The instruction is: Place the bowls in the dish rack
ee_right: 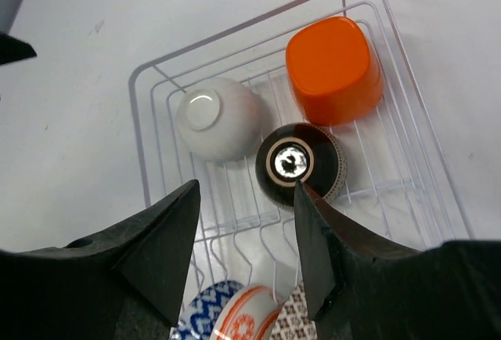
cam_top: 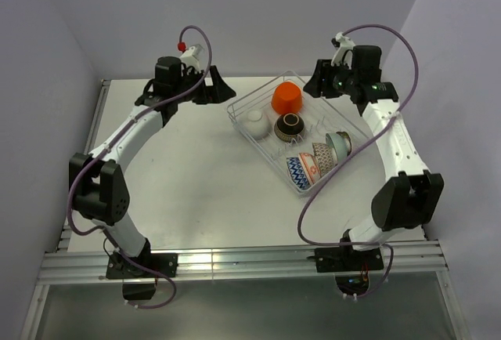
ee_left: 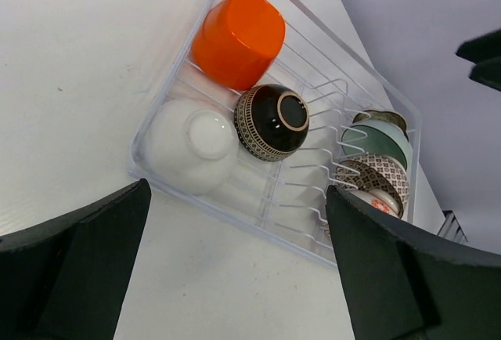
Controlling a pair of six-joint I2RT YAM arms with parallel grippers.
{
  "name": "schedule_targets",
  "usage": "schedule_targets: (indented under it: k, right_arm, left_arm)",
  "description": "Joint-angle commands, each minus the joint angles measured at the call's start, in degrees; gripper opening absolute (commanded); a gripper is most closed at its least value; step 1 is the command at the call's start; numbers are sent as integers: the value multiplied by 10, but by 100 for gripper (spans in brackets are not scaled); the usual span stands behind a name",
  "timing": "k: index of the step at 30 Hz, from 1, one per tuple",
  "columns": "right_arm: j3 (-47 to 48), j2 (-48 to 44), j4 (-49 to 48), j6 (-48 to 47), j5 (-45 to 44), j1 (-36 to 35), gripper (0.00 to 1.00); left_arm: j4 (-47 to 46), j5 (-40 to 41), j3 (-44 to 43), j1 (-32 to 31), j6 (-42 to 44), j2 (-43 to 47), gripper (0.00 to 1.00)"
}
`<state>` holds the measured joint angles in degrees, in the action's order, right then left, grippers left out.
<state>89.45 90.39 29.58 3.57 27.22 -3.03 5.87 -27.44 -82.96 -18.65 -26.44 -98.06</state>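
Observation:
The dish rack (cam_top: 237, 110) stands at the table's back right. Upside down in its far end sit a plain orange-red bowl (cam_top: 286, 97), a white bowl (cam_top: 253, 124) and a dark brown bowl (cam_top: 288, 126). On edge among the tines in its near end stand blue zigzag (cam_top: 297, 171), patterned orange (cam_top: 311, 166), grey-brown (cam_top: 322, 154) and pale teal (cam_top: 338, 144) bowls. My left gripper (cam_top: 211, 85) hovers left of the rack, wide open and empty. Open and empty too, my right gripper (cam_top: 325, 80) hangs over the rack's far right corner, just right of the orange-red bowl.
The white table (cam_top: 188, 183) meets pale walls at the back and on both sides. An aluminium rail (cam_top: 235, 262) runs along the near edge, where both arm bases sit. Purple cables loop off each arm.

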Motion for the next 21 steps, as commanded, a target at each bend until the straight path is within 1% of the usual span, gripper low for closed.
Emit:
schedule_targets:
  k: [1, 2, 3, 4, 6, 7, 8, 9, 11, 12, 15, 17, 21]
  right_arm:
    - [-24, -77, -11, -15, 21, 8, 59]
    - [-30, -88, -8, -16, 20, 13, 60]
    - [-38, -98, -1, -16, 20, 14, 61]
    - [-53, -109, 4, -15, 21, 18, 65]
    - [-70, -137, 23, -15, 28, 26, 72]
    - [-87, -145, 31, -15, 33, 26, 83]
    - [-100, -169, 37, -11, 43, 26, 90]
    - [-116, -184, 41, -11, 49, 43, 99]
    - [-167, -217, 43, -26, 38, 46, 100]
    - [-183, -244, 49, -30, 32, 45, 100]
    - [-249, -296, 62, -63, 15, 48, 100]
    - [-276, -321, 67, -71, 13, 48, 100]
    - [-335, -378, 70, -77, 19, 48, 100]
  left_arm:
    - [49, -33, -40, 40, 24, 36, 100]
    - [69, -35, -56, 51, 33, 33, 99]
    - [119, -49, -72, 64, 42, 30, 99]
    - [145, -51, -106, 90, 54, 20, 99]
    - [206, -52, -140, 106, 95, 11, 99]
    - [276, -60, -174, 117, 117, 2, 100]
    - [306, -63, -182, 121, 157, 2, 99]
    - [324, -61, -181, 123, 166, 5, 99]
    - [353, -40, -145, 126, 186, 34, 100]
    - [354, -37, -125, 126, 194, 49, 100]
    - [340, -33, -12, 125, 207, 126, 99]
    - [348, -34, 20, 122, 217, 151, 99]
    - [336, 26, 102, 86, 222, 207, 99]
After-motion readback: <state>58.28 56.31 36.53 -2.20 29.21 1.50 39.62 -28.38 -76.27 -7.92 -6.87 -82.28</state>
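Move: The white bowl, already upside down in the dish rack, lies about 9 cm right and 4 cm ahead of the empty left hand, roughly 20 cm below. From the empty right hand it is some 14 cm left, 4 cm ahead and 22 cm down; the black bowl is 4 cm left and 3 cm ahead of that hand, the orange bowl 4 cm left and 13 cm ahead, the grey patterned bowl 6 cm right and 8 cm back. Both empty hands leave the white bowl: right back 16 cm, opening fully; left 12 cm left, then back. ##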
